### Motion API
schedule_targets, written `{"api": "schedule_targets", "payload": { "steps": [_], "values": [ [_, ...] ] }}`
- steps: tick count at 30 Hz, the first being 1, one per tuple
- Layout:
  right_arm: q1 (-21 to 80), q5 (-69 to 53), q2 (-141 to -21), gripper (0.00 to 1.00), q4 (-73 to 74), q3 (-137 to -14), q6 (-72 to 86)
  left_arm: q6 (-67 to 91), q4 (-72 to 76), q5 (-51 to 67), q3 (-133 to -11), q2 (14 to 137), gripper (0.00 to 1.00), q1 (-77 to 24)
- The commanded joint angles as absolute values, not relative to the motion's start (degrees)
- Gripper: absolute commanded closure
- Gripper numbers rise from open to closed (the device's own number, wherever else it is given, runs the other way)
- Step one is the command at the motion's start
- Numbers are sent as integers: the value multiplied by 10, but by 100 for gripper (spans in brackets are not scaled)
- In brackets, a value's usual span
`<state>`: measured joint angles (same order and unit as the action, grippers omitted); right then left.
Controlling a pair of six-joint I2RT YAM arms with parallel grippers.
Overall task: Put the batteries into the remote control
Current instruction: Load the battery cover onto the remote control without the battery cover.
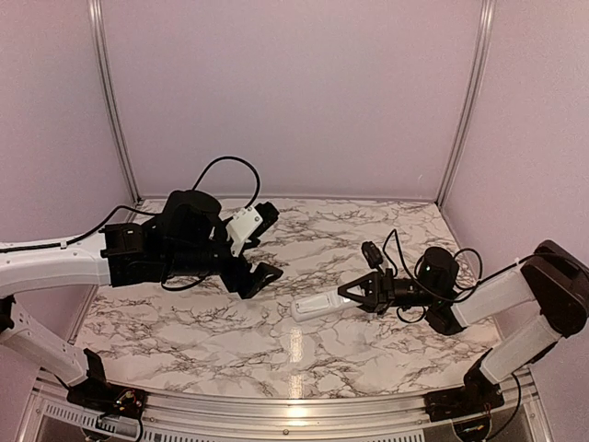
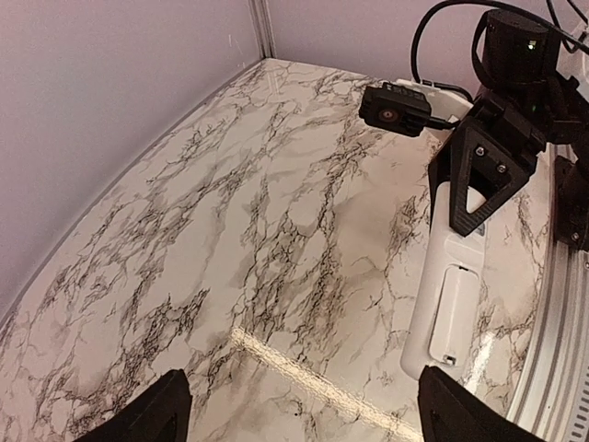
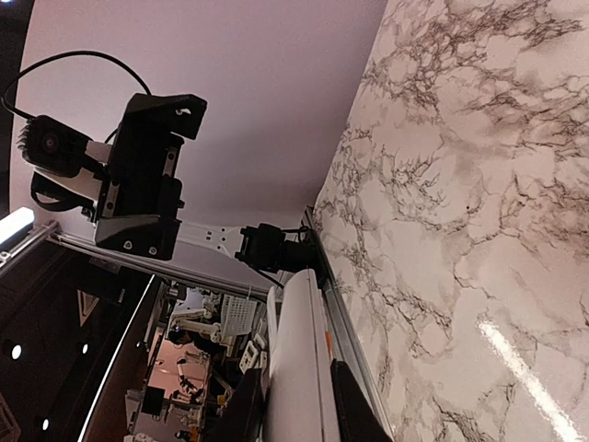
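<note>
The white remote control (image 1: 317,306) is held in the air above the middle of the marble table, its back with the closed battery cover (image 2: 453,315) facing up. My right gripper (image 1: 354,294) is shut on the remote's right end, with the remote's body (image 3: 299,368) running out between the two dark fingers. My left gripper (image 1: 267,245) hovers to the left of the remote, open wide. Its fingertips (image 2: 156,414) show at the bottom corners of the left wrist view with only bare table between them. The batteries are out of view.
Pale lilac walls (image 1: 294,92) close the table at the back and sides. A metal rail (image 1: 294,410) runs along the near edge. The right arm's wrist camera (image 2: 394,106) and cables hang above the remote's far end.
</note>
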<state>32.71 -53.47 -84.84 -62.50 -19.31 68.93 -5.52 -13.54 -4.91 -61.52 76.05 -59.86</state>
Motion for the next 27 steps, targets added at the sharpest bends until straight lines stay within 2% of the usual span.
{"api": "schedule_targets", "payload": {
  "steps": [1, 11, 27],
  "values": [
    [325, -545, -827, 100, -614, -222, 674, -32, -159, -39, -606, 796, 15, -600],
    [325, -535, -830, 100, -578, -231, 667, -38, -182, -5, -609, 827, 31, -611],
    [326, -534, -843, 100, -590, -230, 680, -51, -204, -9, -648, 877, 39, -626]
  ]
}}
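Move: The battery cover lies on the free half of the white remote, roughly 10 cm to the left gripper's right, 3 cm back and 8 cm below it. The remote's free end is nearer, some 6 cm right, 4 cm back and 8 cm below. The right gripper holding the remote is about 17 cm right, 1 cm back and 8 cm below; from it the cover sits about 7 cm left, 2 cm back and level. Bring the open left gripper down about 9 cm towards the covered end of the remote, easing slightly back and right, and tip its fingers some 15 degrees farther down. Draw the fingers about a third closer together without touching anything, while the right gripper keeps its grip and holds the remote almost still. ##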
